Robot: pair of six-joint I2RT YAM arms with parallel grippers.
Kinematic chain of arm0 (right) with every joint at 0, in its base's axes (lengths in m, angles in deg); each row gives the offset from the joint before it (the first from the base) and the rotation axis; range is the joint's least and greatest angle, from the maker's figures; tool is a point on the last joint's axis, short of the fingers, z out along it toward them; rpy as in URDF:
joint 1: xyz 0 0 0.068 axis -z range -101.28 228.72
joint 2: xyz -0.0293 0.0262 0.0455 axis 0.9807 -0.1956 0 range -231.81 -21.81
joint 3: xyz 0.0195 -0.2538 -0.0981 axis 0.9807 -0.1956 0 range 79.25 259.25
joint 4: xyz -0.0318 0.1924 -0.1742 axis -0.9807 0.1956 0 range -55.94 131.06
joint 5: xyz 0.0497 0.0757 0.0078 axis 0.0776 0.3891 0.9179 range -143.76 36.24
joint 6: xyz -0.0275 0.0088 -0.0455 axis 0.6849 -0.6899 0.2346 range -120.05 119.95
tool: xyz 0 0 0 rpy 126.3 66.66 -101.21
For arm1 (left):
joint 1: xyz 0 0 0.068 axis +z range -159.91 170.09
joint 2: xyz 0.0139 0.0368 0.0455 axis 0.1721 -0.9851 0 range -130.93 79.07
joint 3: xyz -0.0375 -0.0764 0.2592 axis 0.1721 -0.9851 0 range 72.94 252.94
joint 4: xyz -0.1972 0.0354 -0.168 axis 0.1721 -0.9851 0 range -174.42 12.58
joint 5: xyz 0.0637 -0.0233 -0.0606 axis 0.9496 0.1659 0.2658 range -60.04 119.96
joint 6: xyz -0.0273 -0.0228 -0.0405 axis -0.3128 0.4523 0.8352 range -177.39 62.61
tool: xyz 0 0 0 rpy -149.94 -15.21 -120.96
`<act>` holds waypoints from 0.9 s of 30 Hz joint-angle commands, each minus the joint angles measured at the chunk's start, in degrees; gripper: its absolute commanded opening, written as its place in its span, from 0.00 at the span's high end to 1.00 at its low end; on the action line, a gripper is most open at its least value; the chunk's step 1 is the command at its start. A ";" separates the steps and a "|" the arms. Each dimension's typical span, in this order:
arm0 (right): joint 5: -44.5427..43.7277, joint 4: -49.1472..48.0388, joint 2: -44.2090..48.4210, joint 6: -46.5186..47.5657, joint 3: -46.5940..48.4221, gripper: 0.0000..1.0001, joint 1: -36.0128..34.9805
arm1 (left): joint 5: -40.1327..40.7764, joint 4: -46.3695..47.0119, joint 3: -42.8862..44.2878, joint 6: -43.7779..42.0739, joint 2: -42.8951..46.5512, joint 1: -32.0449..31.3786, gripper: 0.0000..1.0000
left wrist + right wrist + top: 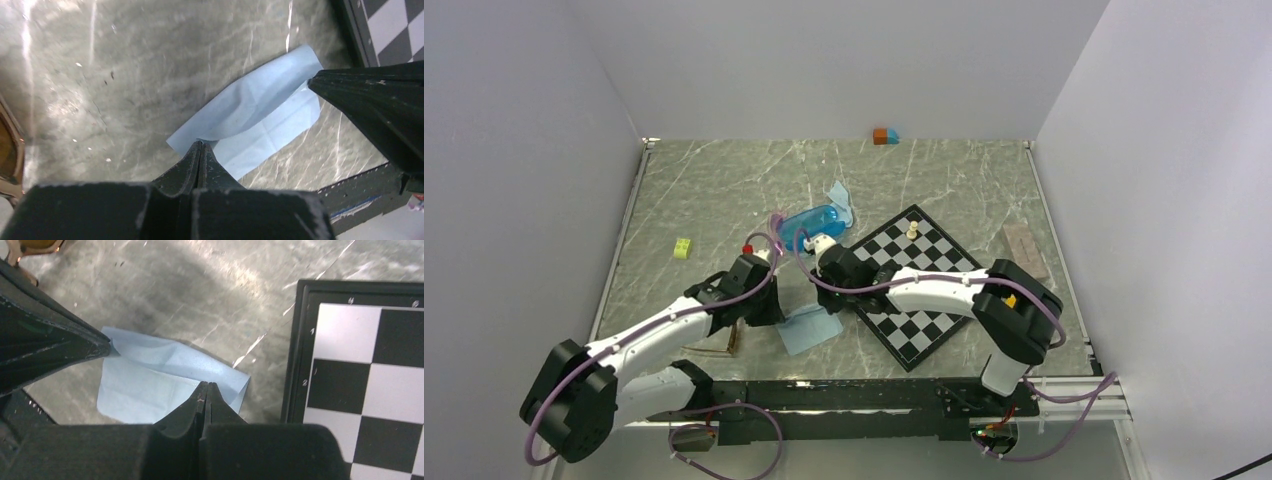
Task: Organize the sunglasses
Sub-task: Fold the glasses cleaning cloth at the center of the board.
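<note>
The brown-framed sunglasses [721,346] lie on the table beside my left arm, and show at the left wrist view's edge [10,150] and in the right wrist view's top corner [35,246]. The purple pair is not clear to me: a purple loop by the blue case could be cable. A light-blue cloth [810,330] lies half folded between my arms. My left gripper [201,145] is shut on one corner of its raised upper layer [260,100]. My right gripper [206,386] is shut on another corner of that layer. Each wrist view shows the other gripper's fingertip at the cloth.
A chessboard [924,330] lies right of the cloth, its black rim [295,340] close to my right gripper, with a pale piece [912,229] on it. A blue capsule case [812,221] and a second cloth [839,193] lie behind. Small bricks [683,248] [885,136] lie farther off.
</note>
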 commanded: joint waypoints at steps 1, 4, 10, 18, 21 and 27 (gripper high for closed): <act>3.03 -1.78 4.33 -0.62 -2.63 1.00 -0.60 | -1.63 2.60 -2.66 -0.45 3.30 -2.70 1.00; 4.15 -0.72 5.42 -0.81 -3.37 1.00 -0.60 | -2.36 3.37 -3.56 -0.37 3.65 -4.42 1.00; 5.54 -0.27 6.80 -1.15 -4.97 1.00 -0.85 | -2.43 3.36 -2.90 0.11 2.82 -8.15 1.00; 5.23 0.32 7.81 -0.78 -6.79 1.00 -0.95 | 0.78 0.19 -1.27 1.10 2.14 -11.99 1.00; 4.70 -0.06 7.75 -1.35 -7.26 1.00 -0.98 | 0.91 0.05 -0.62 1.44 0.50 -12.49 1.00; 4.76 -0.64 8.14 -1.80 -8.30 1.00 -0.97 | 1.53 -0.62 0.63 1.52 -1.79 -13.96 1.00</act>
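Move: The cloth's far edge is already pinched at its left end by the left hand and at its right end by the right, and partly folded back. Its near-left corner lies about 8 cm back, 2 right of the left hand; its near-right corner about 5 back, 4 right of the right hand, both 2–3 below. Brown sunglasses sit 16 left and 4 back of the left hand; the chessboard's middle is 19 right, 5 ahead of the right hand; the blue case 19 ahead, 4 left of the right hand. The cloth's pinched far edge is drawn back over the rest of it towards the near edge, both hands working side by side and drifting right. The left goes about 5 cm back and 3 right, sinking a little and turning some 10 degrees clockwise; the right goes about 4 back and 2.5 right, dipping a centimetre late on. Both grippers keep shut on their ends. ##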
